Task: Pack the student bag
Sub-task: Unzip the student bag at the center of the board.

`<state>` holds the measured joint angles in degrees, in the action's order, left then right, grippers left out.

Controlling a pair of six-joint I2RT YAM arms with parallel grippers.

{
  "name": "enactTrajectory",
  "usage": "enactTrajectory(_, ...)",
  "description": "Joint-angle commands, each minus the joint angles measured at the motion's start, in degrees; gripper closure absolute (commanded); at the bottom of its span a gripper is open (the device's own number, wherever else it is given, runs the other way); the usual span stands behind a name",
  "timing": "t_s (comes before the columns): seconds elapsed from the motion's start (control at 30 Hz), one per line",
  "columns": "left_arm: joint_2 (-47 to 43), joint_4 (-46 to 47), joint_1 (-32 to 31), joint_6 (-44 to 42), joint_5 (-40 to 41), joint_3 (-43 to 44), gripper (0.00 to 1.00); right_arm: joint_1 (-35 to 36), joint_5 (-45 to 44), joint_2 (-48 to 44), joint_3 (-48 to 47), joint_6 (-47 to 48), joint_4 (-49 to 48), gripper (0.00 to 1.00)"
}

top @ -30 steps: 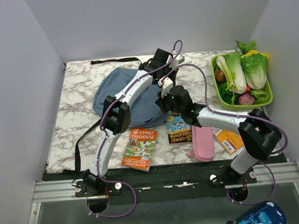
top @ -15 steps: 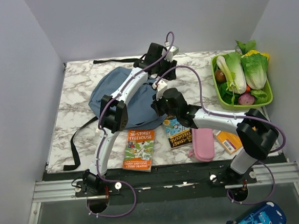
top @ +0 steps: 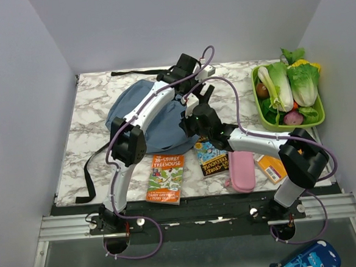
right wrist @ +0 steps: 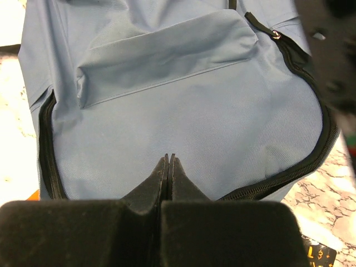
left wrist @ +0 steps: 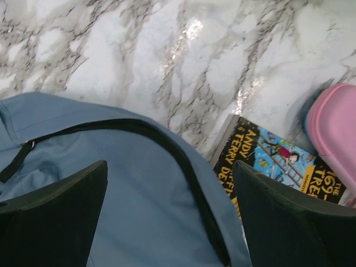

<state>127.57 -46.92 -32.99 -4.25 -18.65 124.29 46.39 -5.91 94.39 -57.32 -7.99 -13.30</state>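
The dusty-blue student bag (top: 141,110) lies flat on the marble table, its black straps trailing left and back. My left gripper (top: 204,95) hovers open over the bag's right edge. In the left wrist view its fingers (left wrist: 61,203) stand wide apart above the blue fabric (left wrist: 122,194) and black zipper (left wrist: 189,172), holding nothing. My right gripper (top: 187,125) is shut at the bag's near right side. In the right wrist view its closed tips (right wrist: 168,159) rest over the bag's front panel (right wrist: 167,94), with no fabric seen between them.
An orange Treehouse book (top: 167,177), a blue-and-black book (top: 211,157), a pink pencil case (top: 241,170) and an orange book (top: 271,167) lie along the near edge. A green tray (top: 259,112) of vegetables stands at the right. A bright blue pouch (top: 306,259) lies below the table.
My left gripper has opened and let go of the bag's edge. The bag shifted left a second ago and has since settled flat. The right gripper stayed shut.
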Motion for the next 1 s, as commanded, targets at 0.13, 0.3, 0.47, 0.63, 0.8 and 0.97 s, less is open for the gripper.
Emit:
enactTrajectory(0.13, 6.99, -12.76, -2.34, 4.08, 2.66, 10.01, 0.01, -0.07, 0.11, 0.09, -1.13, -0.1, 0.64, 0.99)
enactTrajectory(0.3, 5.15, -10.74, -2.34, 5.66, 5.55, 4.74, 0.01, -0.07, -0.15, -0.08, -0.95, -0.1, 0.2, 0.99)
enactTrajectory(0.47, 3.48, -8.46, -2.43, 5.66, 7.14, 0.26, 0.01, -0.07, -0.42, 0.18, -0.95, -0.1, -0.24, 0.99)
enactTrajectory(0.63, 4.35, -8.81, -2.69, 5.13, 7.58, -0.97, 0.01, 0.01, -0.59, 0.44, -1.13, -0.18, -0.67, 0.99)
enactTrajectory(0.8, 4.44, -7.14, -2.78, 4.6, 7.49, -2.12, 0.07, -0.07, -0.42, 0.53, -1.13, -0.19, -0.85, 0.99)
enactTrajectory(0.97, 6.63, -8.36, -2.78, 4.6, 5.39, 1.48, 0.86, -0.07, -0.24, 0.8, -1.48, -0.19, -0.85, 0.99)
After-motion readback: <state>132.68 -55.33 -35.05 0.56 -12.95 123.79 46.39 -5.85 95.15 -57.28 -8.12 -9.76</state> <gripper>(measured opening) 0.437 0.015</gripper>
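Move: The zip along my student bag's right-hand edge is what my open left hand goes for: about 3 cm back, 1 cm to the left and 7 cm below it. The black treehouse book lies some 18 cm back and 5 cm right of that hand, the pink pencil case about 24 cm back and 17 cm right, both roughly 14 cm below. From my right hand the same stretch of zip is around 6 cm ahead, 5 cm right and 5 cm lower. I dip my left hand onto the zip: first a short swing of 2–3 cm right, then down about 7 cm overall while drawing back 3 cm and coming left again, tilting some 15 degrees. With the zip between the wide-open fingers I stop and start closing them around it. My right hand, fingers still shut over the bag's blue panel, sinks about 2 cm. ##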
